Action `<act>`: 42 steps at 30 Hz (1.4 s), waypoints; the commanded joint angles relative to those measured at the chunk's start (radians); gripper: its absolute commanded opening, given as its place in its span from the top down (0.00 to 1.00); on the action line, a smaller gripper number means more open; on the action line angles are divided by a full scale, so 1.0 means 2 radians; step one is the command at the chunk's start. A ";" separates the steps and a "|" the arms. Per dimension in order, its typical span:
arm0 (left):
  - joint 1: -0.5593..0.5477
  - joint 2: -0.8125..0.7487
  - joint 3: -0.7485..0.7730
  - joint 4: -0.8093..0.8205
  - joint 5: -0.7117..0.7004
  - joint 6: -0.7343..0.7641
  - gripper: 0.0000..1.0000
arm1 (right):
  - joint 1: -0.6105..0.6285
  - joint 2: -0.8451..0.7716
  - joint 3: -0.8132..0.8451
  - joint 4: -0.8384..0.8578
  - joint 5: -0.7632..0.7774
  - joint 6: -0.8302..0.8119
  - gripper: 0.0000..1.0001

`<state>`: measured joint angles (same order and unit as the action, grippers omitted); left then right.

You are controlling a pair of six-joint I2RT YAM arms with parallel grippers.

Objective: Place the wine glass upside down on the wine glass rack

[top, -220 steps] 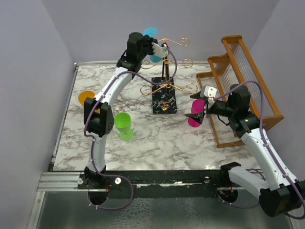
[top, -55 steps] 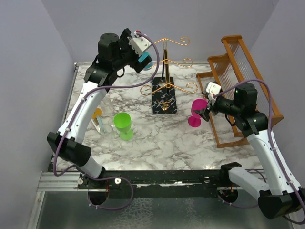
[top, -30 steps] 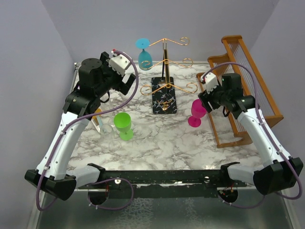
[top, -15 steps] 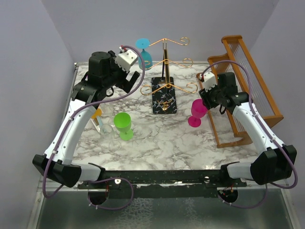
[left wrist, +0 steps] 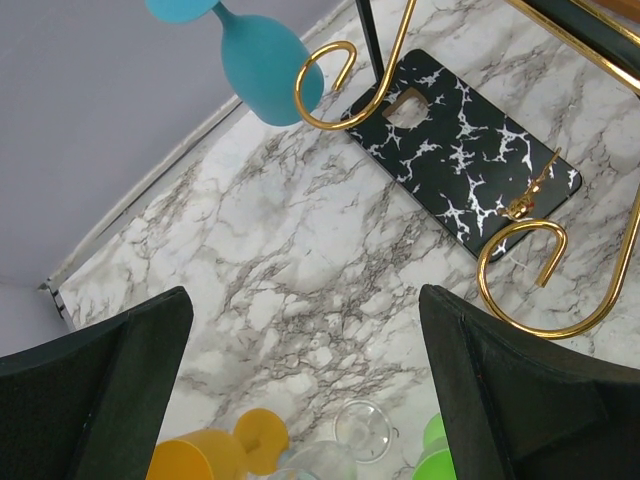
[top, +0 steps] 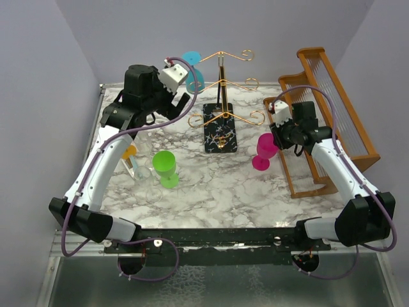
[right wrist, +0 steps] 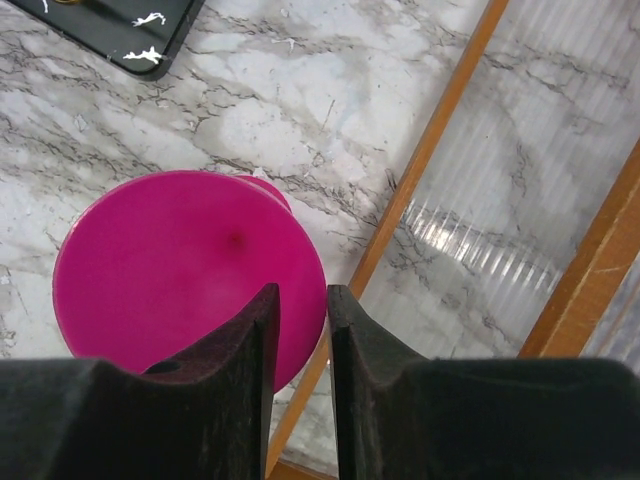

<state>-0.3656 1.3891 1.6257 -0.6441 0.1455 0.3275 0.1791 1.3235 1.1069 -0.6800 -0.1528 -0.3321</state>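
Observation:
A teal wine glass (top: pixel 192 70) hangs upside down from a top arm of the gold wire wine glass rack (top: pixel 221 83), whose black speckled base (left wrist: pixel 460 170) rests on the marble. The teal glass (left wrist: pixel 265 65) is free of my left gripper (top: pixel 182 102), which hovers wide open beside the rack; its fingers (left wrist: pixel 95 390) hold nothing. A magenta wine glass (top: pixel 263 151) stands on the table. My right gripper (right wrist: pixel 303 300) is at the rim of its bowl, jaws a narrow slit apart, clamping nothing.
A green glass (top: pixel 165 167), an orange glass (top: pixel 130 151) and a clear glass (left wrist: pixel 365 430) sit at the left of the table. A brown wooden slatted rack (top: pixel 319 115) stands at the right, its rail (right wrist: pixel 430 170) right beside the magenta glass.
My left gripper has swung away from the gold rack, now wide open. The right gripper's jaws have narrowed a lot at the magenta glass.

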 commanded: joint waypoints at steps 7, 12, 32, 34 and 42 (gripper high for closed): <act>0.005 -0.001 0.002 -0.013 0.004 0.008 0.01 | -0.016 -0.015 -0.008 0.015 -0.044 0.007 0.76; 0.008 -0.007 -0.016 -0.014 0.010 0.017 0.01 | -0.017 -0.020 -0.010 0.012 -0.058 0.003 0.84; 0.031 -0.007 0.008 0.004 0.084 -0.042 0.01 | -0.017 -0.130 0.066 -0.185 -0.386 -0.223 0.99; 0.033 -0.006 0.012 0.010 0.102 -0.064 0.01 | -0.017 -0.126 0.093 -0.199 -0.426 -0.232 0.99; 0.033 -0.012 0.039 0.035 0.210 -0.169 0.05 | -0.017 -0.114 0.210 -0.131 -0.523 -0.157 0.99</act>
<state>-0.3004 1.3941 1.6451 -0.6357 0.4004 0.1436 0.1486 1.0962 1.4223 -1.0447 -1.0386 -0.7540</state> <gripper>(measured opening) 0.959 0.020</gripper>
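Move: The magenta wine glass stands upright just left of the right hand, its middle about 4 cm left, roughly 1 cm back and some 6 cm below; the open fingers straddle the right side of its rim. The rack's black base is about 15 cm ahead and 20 cm left of the hand, the wooden rack roughly 9 cm ahead and 14 cm right. From the left hand the glass lies some 27 cm right, 6 cm back and 25 cm below. The magenta glass's rim wall is pinched as the right fingers close while their hand nearly stays put; that hand then lifts the glass about 18 cm, drawing back and left some 10 cm each way, turning roughly 50 degrees counter-clockwise and tilting up. The empty left hand, wide open, sinks about 2 cm, then rises, rolls and eases right towards the glass. ##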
